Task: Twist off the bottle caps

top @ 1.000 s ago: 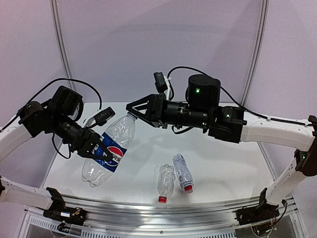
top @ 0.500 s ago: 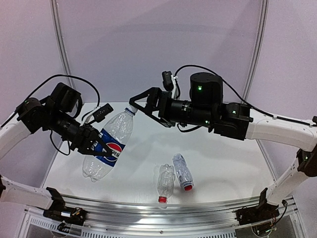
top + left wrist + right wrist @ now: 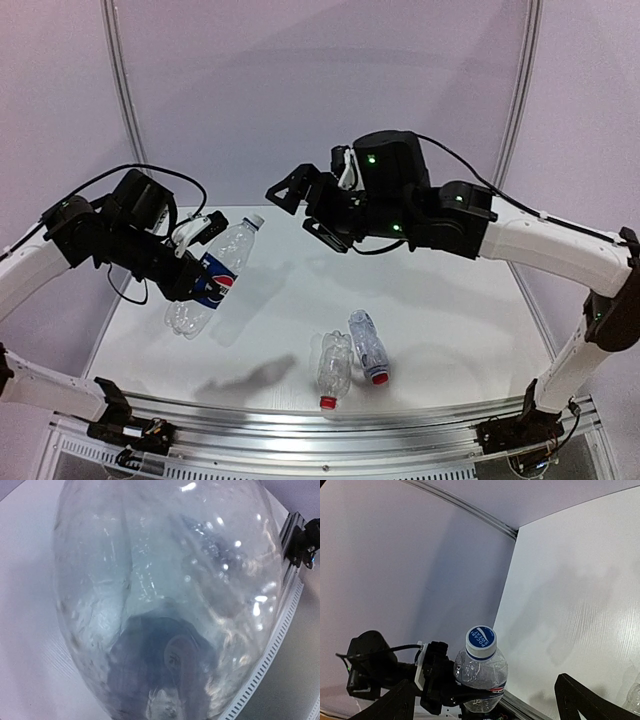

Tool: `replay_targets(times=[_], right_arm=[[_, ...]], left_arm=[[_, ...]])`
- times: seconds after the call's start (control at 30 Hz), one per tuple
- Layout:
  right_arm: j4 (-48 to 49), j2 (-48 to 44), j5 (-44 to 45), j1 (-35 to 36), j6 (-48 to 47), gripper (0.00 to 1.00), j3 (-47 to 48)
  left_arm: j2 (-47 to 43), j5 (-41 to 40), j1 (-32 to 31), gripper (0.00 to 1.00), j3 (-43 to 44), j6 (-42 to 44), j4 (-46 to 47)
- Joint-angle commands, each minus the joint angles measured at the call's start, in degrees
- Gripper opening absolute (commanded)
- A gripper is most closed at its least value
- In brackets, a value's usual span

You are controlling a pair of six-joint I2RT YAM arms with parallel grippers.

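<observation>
My left gripper (image 3: 203, 284) is shut on the blue-labelled Pepsi bottle (image 3: 215, 275) and holds it tilted above the table's left side. Its whitish, blue-topped cap (image 3: 254, 220) points up and right and sits on the neck. My right gripper (image 3: 292, 206) hangs open a short way right of that cap, touching nothing. In the right wrist view the cap (image 3: 481, 641) faces the camera between the spread fingers (image 3: 395, 702). The bottle's body (image 3: 160, 580) fills the left wrist view. Two ribbed bottles (image 3: 334, 364) (image 3: 368, 343) lie near the front, red caps (image 3: 327, 402) (image 3: 380, 380) on.
A metal rail (image 3: 330, 425) runs along the table's front edge, with both arm bases bolted to it. Pale walls and upright posts (image 3: 120, 90) close the back and sides. The left arm's cable (image 3: 150, 170) loops above its wrist.
The right gripper opened off the Pepsi bottle's cap and drew back up and to the right. The left arm kept the bottle roughly where it was, cap in place.
</observation>
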Motion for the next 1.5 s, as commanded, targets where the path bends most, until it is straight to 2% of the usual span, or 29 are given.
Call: replay_targets(times=[0.0,0.23,0.53,0.83,0.97,1.03,1.2,1.3,1.4,1.47], right_arm=[[-10.43,7.37,2.20,-0.25,3.45,0.93,9.08],[-15.74,15.01,0.16,0.05,6.53,0.76,18.40],[-16.66,16.25,-1.16,0.20,7.68,0.58,18.84],[-15.71,16.31,-0.50,0.04,6.16,0.55,18.84],[-15.83,16.17,0.05,-0.40,5.83,0.49,18.43],[-15.70,16.12,-0.35,-0.50,5.82,0.44,18.11],[-14.28,14.45,-1.22,-0.48,5.54,0.18,15.11],[-10.50,12.29,-2.80,-0.55,3.93,0.01,11.10],[-2.26,8.11,-5.53,-0.80,-0.17,0.00,3.87],[3.62,4.17,-6.89,-1.35,-3.70,0.00,-2.20]], left_arm=[[0.95,-9.71,-3.77,0.00,1.23,-0.99,0.32],[2.95,-13.31,-7.05,0.00,1.63,-3.37,0.16],[3.74,-14.47,-7.87,0.00,2.12,-3.50,0.44],[4.01,-15.72,-9.53,0.00,2.18,-3.97,0.56],[3.90,-16.76,-10.05,0.00,2.62,-4.30,0.79],[3.81,-16.86,-10.32,0.00,2.70,-4.51,0.99],[4.25,-16.78,-10.46,0.00,3.12,-4.88,1.32],[4.46,-14.30,-10.46,0.00,3.73,-4.56,1.53],[3.96,-6.35,-9.32,0.00,4.38,-2.79,1.36],[3.32,6.59,-6.10,0.00,4.56,-1.54,1.22]])
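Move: The Pepsi bottle's white cap sits about 6 cm left, 2 cm ahead and 3 cm below my open right hand. The bottle's body, held in my left hand, is about 13 cm left, 4 cm back and 10 cm down. On the table, roughly 33 cm below, the clear bottle is 9 cm back and 7 cm right, the printed bottle 4 cm back and 14 cm right. From my left hand the cap is about 6 cm ahead, 7 cm right, 7 cm up. I bring my right hand left and down, some 5 cm each way and slightly forward, tipping it about 10 degrees as its fingers half close around the cap; it waits there, then pinches the cap and starts easing back right. My left hand keeps its grip on the bottle, sinks about 2 cm and tilts roughly 10 degrees, leaning the cap towards my right hand. ##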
